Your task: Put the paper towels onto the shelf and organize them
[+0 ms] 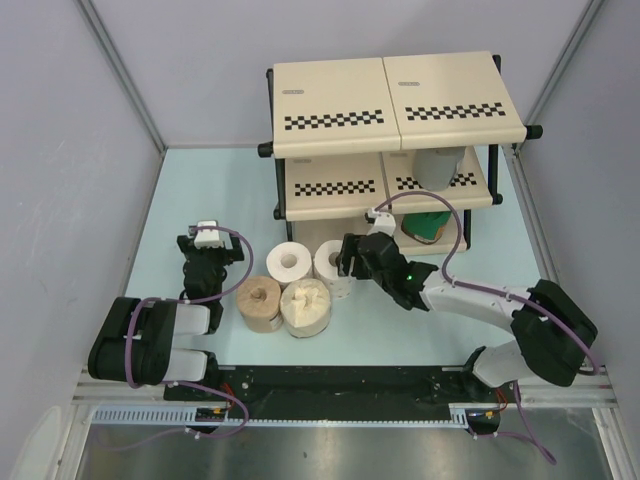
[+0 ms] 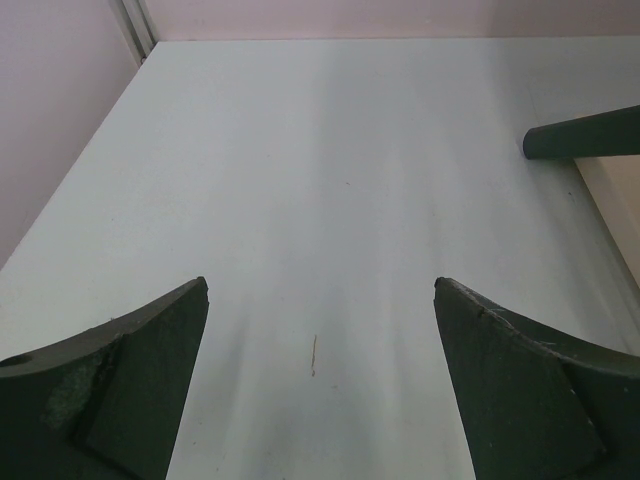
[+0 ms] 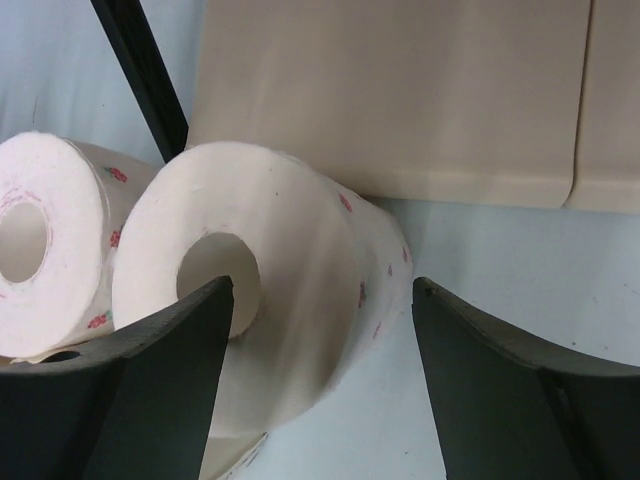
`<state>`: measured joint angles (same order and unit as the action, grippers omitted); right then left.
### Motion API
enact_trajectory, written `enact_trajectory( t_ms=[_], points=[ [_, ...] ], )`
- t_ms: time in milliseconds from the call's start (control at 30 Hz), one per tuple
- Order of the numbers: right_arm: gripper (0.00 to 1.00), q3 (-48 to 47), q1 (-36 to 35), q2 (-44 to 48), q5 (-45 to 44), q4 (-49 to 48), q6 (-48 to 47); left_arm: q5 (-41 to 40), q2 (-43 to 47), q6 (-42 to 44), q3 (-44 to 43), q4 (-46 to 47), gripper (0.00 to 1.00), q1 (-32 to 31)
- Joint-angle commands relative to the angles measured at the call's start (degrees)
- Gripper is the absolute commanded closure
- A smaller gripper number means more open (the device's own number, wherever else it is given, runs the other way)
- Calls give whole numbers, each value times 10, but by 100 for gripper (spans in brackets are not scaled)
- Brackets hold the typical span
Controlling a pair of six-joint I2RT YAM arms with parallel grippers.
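Observation:
The shelf (image 1: 390, 95) stands at the back of the table. A grey paper towel roll (image 1: 437, 166) sits on its middle tier and a green one (image 1: 430, 228) on the tier below. Four rolls stand on the table: two white with red dots (image 1: 288, 262) (image 1: 328, 258), a tan one (image 1: 259, 300) and a cream one (image 1: 306, 305). My right gripper (image 1: 346, 264) is open around the right-hand white roll (image 3: 300, 250). Its left finger is at the roll's hole and its right finger stands apart from the roll. My left gripper (image 1: 205, 238) is open over bare table, holding nothing.
In the right wrist view the second white roll (image 3: 50, 240) is just left of the first, with a black shelf leg (image 3: 145, 70) and a cream panel (image 3: 400, 90) behind. A black shelf tube (image 2: 590, 135) shows at the left wrist view's right edge.

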<state>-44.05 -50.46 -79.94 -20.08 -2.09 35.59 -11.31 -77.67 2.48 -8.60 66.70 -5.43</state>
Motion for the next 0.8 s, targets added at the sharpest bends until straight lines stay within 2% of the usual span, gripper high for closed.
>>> enact_trajectory(
  t_ms=[0,167,300,333,500,633,767],
  points=[
    [27,-27,4,-34,9,-25,1,11,9,-4,-7,21,0,2],
    [38,-36,5,-46,33,-22,-4,12,9,-4,-7,21,0,2],
    [56,-36,3,-29,22,0,-5,12,8,-4,-7,21,0,3],
    [57,-36,-1,-12,4,19,-6,12,9,-3,-7,21,0,2],
    [57,-36,-17,81,-43,105,-25,12,9,-4,-7,21,0,2],
    [57,-48,-19,228,-66,186,-26,12,8,-4,-7,21,0,2],
    [57,-124,-18,310,-89,250,-64,12,9,-4,-7,22,0,3]
  ],
)
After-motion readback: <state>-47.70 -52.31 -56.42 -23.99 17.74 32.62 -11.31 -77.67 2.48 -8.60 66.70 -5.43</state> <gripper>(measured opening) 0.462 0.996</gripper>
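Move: The right hand hangs open over the near white roll's right wall; that roll's middle lies about 5 cm to its left, 1 cm ahead and 5 cm below. The second white roll stands level with it, some 11 cm farther left; the cream wrapped roll is about 11 cm left of the hand and 10 cm back. The green roll, on the bottom shelf, is roughly 17 cm right and 7 cm ahead. From the left hand, the near white roll lies about 31 cm right and 6 cm back. The right fingers pinch the white roll's wall, one in the core and one outside, after the hand eases 1 to 2 cm left and slightly forward to set them astride it. Keeping that hold, the hand then draws right and back and climbs quickly, ending some 10 cm higher, about 5 cm right and 4 cm back from its start, away from the second white roll. ##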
